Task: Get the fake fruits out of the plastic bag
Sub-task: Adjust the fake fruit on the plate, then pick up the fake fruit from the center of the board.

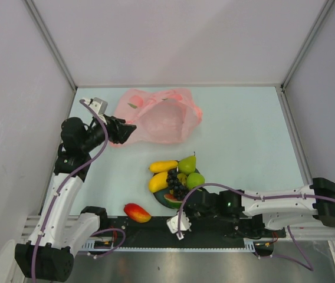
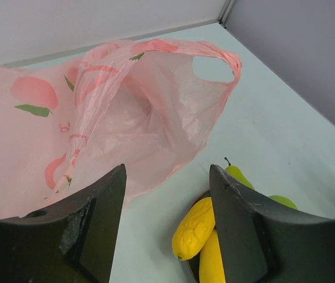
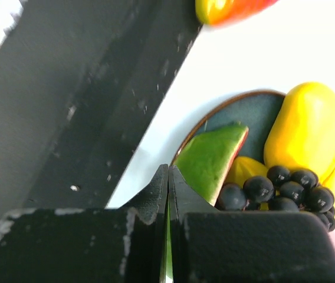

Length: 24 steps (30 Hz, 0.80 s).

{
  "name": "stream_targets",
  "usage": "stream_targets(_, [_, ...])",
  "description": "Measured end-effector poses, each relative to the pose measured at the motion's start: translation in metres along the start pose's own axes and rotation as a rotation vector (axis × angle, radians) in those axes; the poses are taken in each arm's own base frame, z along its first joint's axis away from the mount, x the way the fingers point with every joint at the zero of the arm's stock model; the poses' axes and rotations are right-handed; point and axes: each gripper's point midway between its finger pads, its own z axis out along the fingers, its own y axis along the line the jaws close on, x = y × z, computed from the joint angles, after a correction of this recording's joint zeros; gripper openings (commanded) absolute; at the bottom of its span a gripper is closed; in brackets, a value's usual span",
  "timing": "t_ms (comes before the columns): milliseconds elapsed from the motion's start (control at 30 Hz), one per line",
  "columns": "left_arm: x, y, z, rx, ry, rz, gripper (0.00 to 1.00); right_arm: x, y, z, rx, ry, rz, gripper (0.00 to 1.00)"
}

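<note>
The pink plastic bag (image 1: 158, 118) lies crumpled at the back of the table, its mouth gaping toward the left wrist camera (image 2: 114, 118); no fruit shows inside. My left gripper (image 1: 126, 130) (image 2: 167, 171) hovers at the bag's left edge, open and empty. The fake fruits are heaped on a dark plate (image 3: 244, 112): yellow mango (image 1: 163, 166) (image 2: 194, 230), pear (image 1: 187, 164), green apple (image 1: 195, 180), grapes (image 1: 175, 183) (image 3: 279, 188), watermelon slice (image 3: 212, 156). A red-yellow mango (image 1: 137, 212) lies alone on the table. My right gripper (image 1: 191, 205) (image 3: 168, 171) is shut and empty at the plate's near edge.
Grey walls with metal rails enclose the table on three sides. A black strip (image 1: 155, 233) runs along the near edge between the arm bases. The right arm (image 1: 273, 206) lies low along that edge.
</note>
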Motion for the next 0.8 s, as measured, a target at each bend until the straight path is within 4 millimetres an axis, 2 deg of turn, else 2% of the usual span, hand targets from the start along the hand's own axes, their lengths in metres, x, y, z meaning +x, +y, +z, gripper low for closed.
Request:
stream_targets(67, [0.000, -0.001, 0.000, 0.005, 0.001, 0.000, 0.63, -0.009, 0.000, -0.002, -0.005, -0.030, 0.025, 0.10])
stream_targets(100, [0.000, -0.001, 0.000, 0.006, 0.001, 0.000, 0.64, -0.015, -0.002, -0.003, -0.002, -0.047, 0.045, 0.34])
stream_targets(200, [0.001, 0.000, 0.001, 0.005, 0.005, -0.002, 0.65, -0.039, -0.016, -0.008, 0.027, -0.121, 0.147, 0.64])
stream_targets(333, [-0.002, 0.002, 0.004, 0.000, 0.015, -0.019, 0.67, -0.077, -0.046, -0.003, 0.076, -0.231, 0.304, 0.72])
stream_targets(400, [-0.007, 0.003, 0.005, -0.008, 0.015, -0.031, 0.68, -0.095, -0.062, 0.011, 0.075, -0.265, 0.388, 0.73])
stream_targets(467, [-0.014, 0.003, 0.005, -0.019, 0.013, -0.037, 0.68, -0.103, -0.072, 0.033, 0.065, -0.272, 0.474, 0.74])
stream_targets(567, [-0.022, 0.003, 0.004, -0.027, 0.008, -0.034, 0.68, -0.099, -0.072, 0.060, 0.048, -0.252, 0.579, 0.81])
stream_targets(600, [-0.023, 0.002, 0.003, -0.029, 0.007, -0.032, 0.68, -0.095, -0.071, 0.067, 0.046, -0.239, 0.607, 0.86])
stream_targets(700, [-0.024, 0.002, 0.001, -0.032, 0.009, -0.034, 0.68, -0.078, -0.071, 0.090, 0.052, -0.185, 0.723, 0.93])
stream_targets(800, [-0.024, 0.001, 0.000, -0.033, 0.010, -0.037, 0.68, -0.068, -0.077, 0.101, 0.066, -0.160, 0.794, 1.00])
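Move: The loose red mango lies about 17 cm to the left of the right gripper, roughly 1 cm farther out and some 4 cm lower. The watermelon slice is right by the closed fingertips, about 4 cm ahead and 3 cm left. The black grapes lie some 11 cm ahead and 2 cm left, the yellow mango 12 cm ahead and 9 cm left. From the left gripper the red mango is about 23 cm back, 4 cm right and 26 cm below. Lift the right gripper away from the watermelon slice and carry it left about 14 cm in a low arc, rising some 7 cm and sinking again to its starting height at the red mango. On the way open the shut fingers almost fully and roll the wrist some 45 degrees about the fingers' line, clockwise, so they open towards the mango. Raise the open left gripper about 2 cm. ##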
